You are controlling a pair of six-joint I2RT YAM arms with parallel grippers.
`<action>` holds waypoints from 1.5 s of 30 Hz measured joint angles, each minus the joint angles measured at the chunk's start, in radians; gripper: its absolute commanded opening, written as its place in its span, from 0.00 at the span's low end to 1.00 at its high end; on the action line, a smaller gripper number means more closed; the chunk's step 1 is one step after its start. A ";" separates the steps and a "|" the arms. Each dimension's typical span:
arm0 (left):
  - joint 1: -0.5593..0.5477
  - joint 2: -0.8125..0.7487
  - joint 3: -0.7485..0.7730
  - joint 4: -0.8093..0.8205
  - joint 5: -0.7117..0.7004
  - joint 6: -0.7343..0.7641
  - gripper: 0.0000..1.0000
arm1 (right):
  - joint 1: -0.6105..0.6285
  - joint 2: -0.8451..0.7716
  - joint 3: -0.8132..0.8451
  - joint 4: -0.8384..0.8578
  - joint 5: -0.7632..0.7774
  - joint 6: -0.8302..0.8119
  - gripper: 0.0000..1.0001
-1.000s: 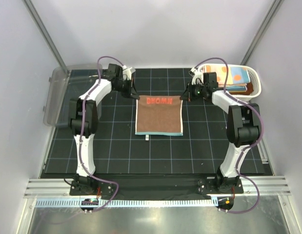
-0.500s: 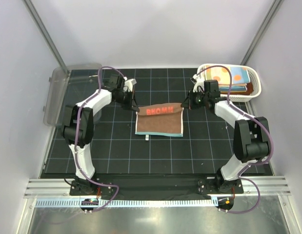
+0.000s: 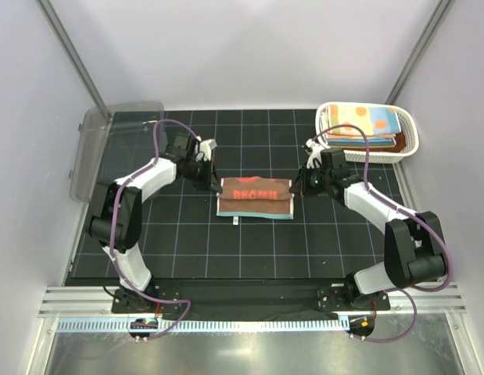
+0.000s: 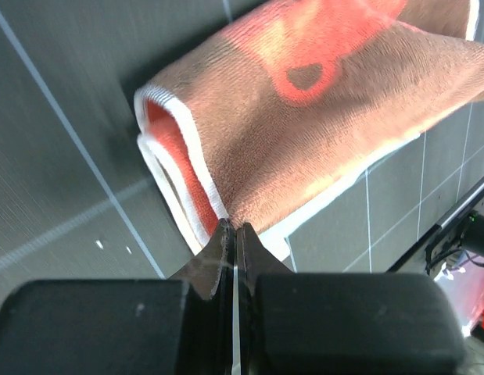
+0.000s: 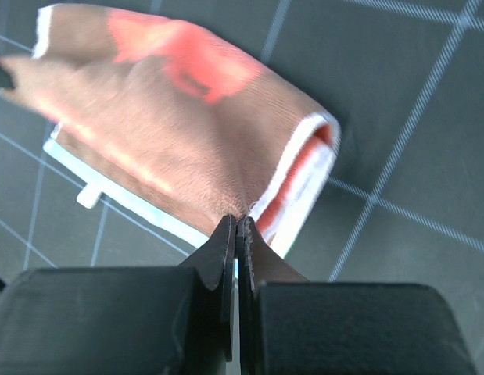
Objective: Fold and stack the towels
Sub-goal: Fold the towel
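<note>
A brown towel (image 3: pixel 255 197) with coral-red print lies on the black gridded mat, its far edge carried over its near half in a loose fold. My left gripper (image 3: pixel 218 186) is shut on the folded edge's left corner, and my right gripper (image 3: pixel 295 187) is shut on the right corner. The left wrist view has the pinched jaws (image 4: pixel 234 226) biting the towel (image 4: pixel 304 133) at its white hem. The same pinch shows in the right wrist view, jaws (image 5: pixel 235 219) on the towel (image 5: pixel 163 117). More towels (image 3: pixel 367 121), polka-dotted on top, lie in the basket.
A white lattice basket (image 3: pixel 410 144) stands at the back right corner of the mat. A clear plastic bin (image 3: pixel 93 152) leans at the back left, partly off the mat. Grey walls close in both sides and the back.
Both grippers have come toward the near edge with the towel's far edge, folding it over; the towel's visible area has shrunk to about half.
</note>
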 measured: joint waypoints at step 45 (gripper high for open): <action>-0.106 -0.251 -0.193 0.098 -0.167 -0.230 0.36 | 0.039 -0.116 -0.094 -0.103 0.052 0.325 0.41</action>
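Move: Both grippers already pinch the ends of the towel's raised flap edge. From the left gripper, the towel's near-left corner on the table lies about 7 cm back, level sideways and some 3 cm below; the white tag sits roughly 9 cm back and 6 cm right, and the far fold's middle 5 cm ahead and 13 cm right. From the right gripper, the near-right corner is about 7 cm back, level sideways and 4 cm below. Keep both ends of the flap edge pinched and draw them back towards the bases and down onto the towel's near edge, the left about 4 cm back and slightly down, the right some 6 cm back and 4 cm down, its fingers tipping steeper. Open both grippers partway to let go, the right while still travelling, then lift the left about 5 cm, swinging left then right, and the right about 3 cm, easing it forward. ##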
